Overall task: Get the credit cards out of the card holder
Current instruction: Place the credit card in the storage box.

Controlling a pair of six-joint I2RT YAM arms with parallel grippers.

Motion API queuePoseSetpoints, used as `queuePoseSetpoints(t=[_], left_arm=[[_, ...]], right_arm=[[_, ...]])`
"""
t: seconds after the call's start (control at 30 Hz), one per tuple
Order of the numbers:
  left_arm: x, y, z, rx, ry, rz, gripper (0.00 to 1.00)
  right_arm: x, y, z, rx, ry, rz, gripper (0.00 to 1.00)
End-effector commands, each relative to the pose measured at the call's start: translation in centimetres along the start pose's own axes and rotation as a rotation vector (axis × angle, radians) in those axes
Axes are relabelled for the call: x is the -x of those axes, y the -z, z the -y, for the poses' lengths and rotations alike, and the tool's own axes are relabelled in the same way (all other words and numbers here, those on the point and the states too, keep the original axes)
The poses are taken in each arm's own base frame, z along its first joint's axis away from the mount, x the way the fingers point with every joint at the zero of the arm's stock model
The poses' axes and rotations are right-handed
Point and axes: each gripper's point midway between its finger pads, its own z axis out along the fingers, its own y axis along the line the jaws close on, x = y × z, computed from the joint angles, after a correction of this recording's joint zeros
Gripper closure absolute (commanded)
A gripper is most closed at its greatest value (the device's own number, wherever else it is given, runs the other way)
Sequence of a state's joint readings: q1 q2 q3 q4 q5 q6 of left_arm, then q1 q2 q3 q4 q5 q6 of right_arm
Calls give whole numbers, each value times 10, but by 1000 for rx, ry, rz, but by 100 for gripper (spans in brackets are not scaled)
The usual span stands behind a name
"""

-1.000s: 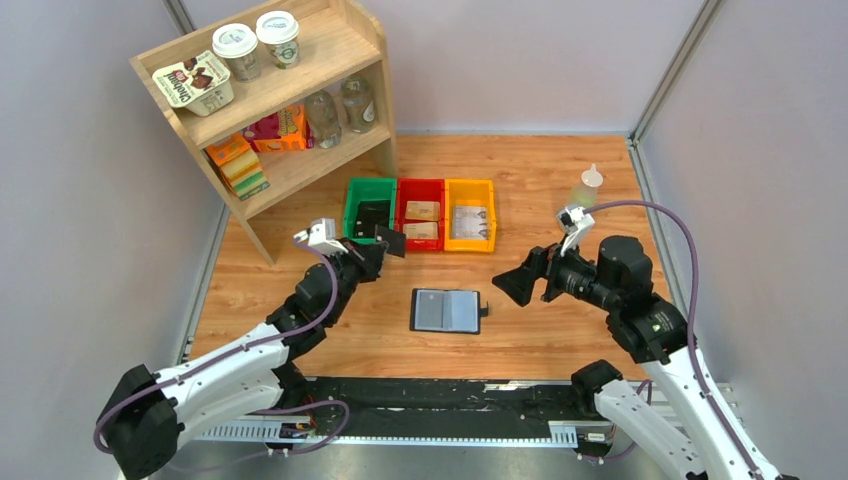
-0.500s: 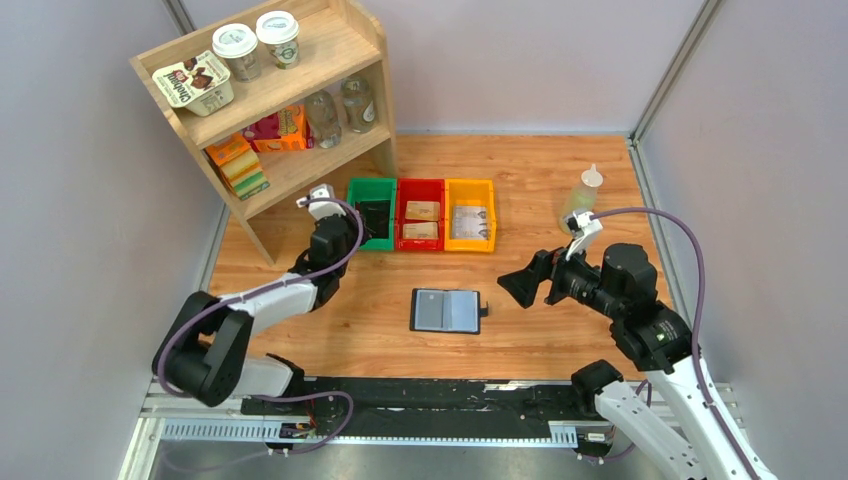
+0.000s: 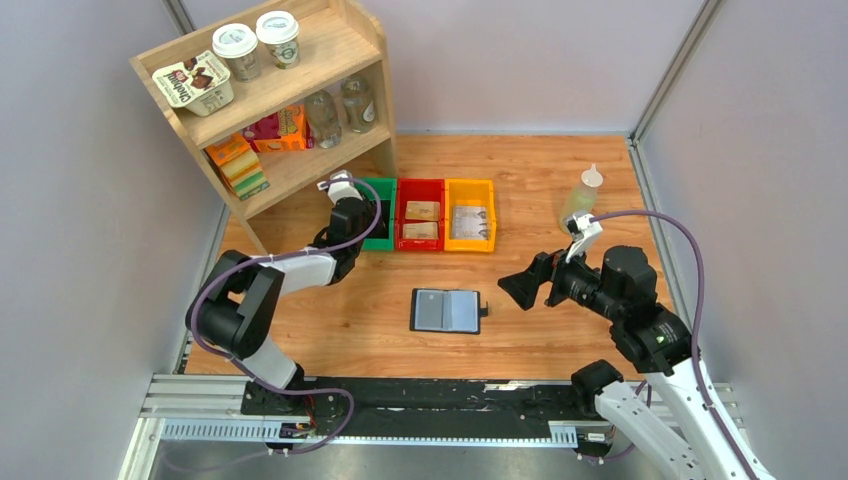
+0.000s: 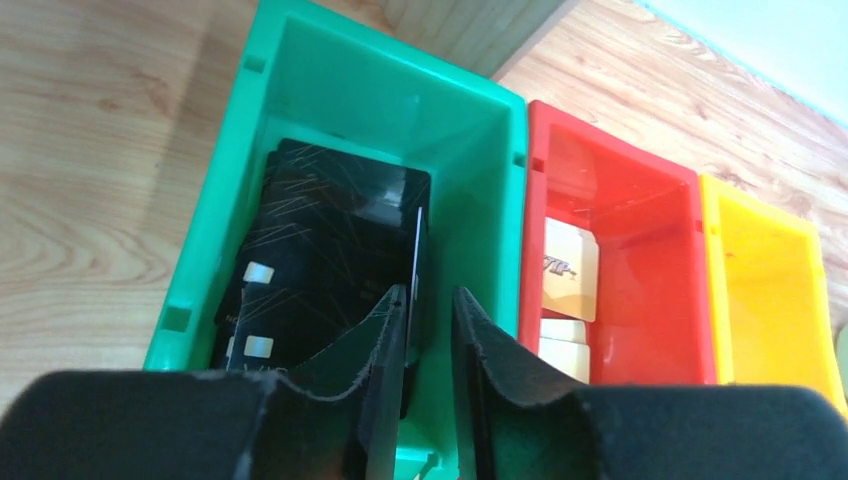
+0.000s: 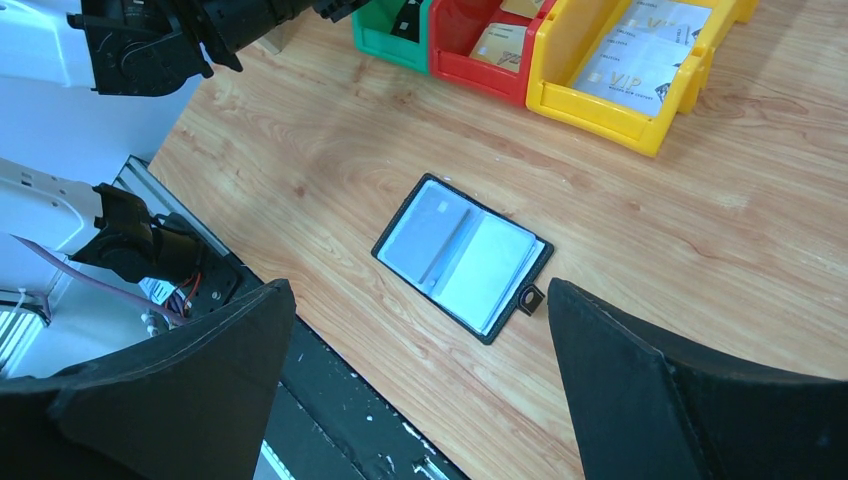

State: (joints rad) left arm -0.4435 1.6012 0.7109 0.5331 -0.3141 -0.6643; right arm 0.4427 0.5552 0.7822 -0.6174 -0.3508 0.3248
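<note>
The card holder lies open and flat on the wooden table, grey-blue inner face up, snap tab to its right; it also shows in the right wrist view. Dark credit cards lie in the green bin. My left gripper reaches into that bin, jaws a little apart. One dark card stands on edge against the left finger's inner face, and the right finger does not touch it. My right gripper hovers wide open to the right of the card holder, holding nothing.
A red bin with tan cards and a yellow bin stand right of the green one. A wooden shelf with cups and packets rises at the back left. A small bottle stands at the back right.
My left arm has carried a dark card from beside the bins into the green bin, and its jaws have parted. The right arm has barely moved.
</note>
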Motion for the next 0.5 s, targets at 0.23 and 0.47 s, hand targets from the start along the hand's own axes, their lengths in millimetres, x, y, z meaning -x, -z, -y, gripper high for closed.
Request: queuePoseSetpoints(t=[0.23,0.47], left_arm=[[20,19,-20,154,-73,-36,55],[28,55,-15,135,-126,-130,52]], right_arm=[[7,2,-1,-14,10,3,0],[5,-5,11,-85,-31,-58,0]])
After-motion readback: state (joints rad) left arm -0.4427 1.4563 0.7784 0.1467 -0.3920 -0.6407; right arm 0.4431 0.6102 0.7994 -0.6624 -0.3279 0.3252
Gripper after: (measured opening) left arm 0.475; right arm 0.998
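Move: The black card just put in stands on edge between the left hand's slightly parted fingers, its middle some 3 cm below. The green box's middle is about 2 cm to the left and 7 cm down, and the red box's roughly 8 cm to the right, level with the hand in reach. From the right hand the card lies about 25 cm ahead, 26 cm to the left and 19 cm below. Still opening, the left fingers come free of the card, going left and back about 4 cm, dipping, then rising. ##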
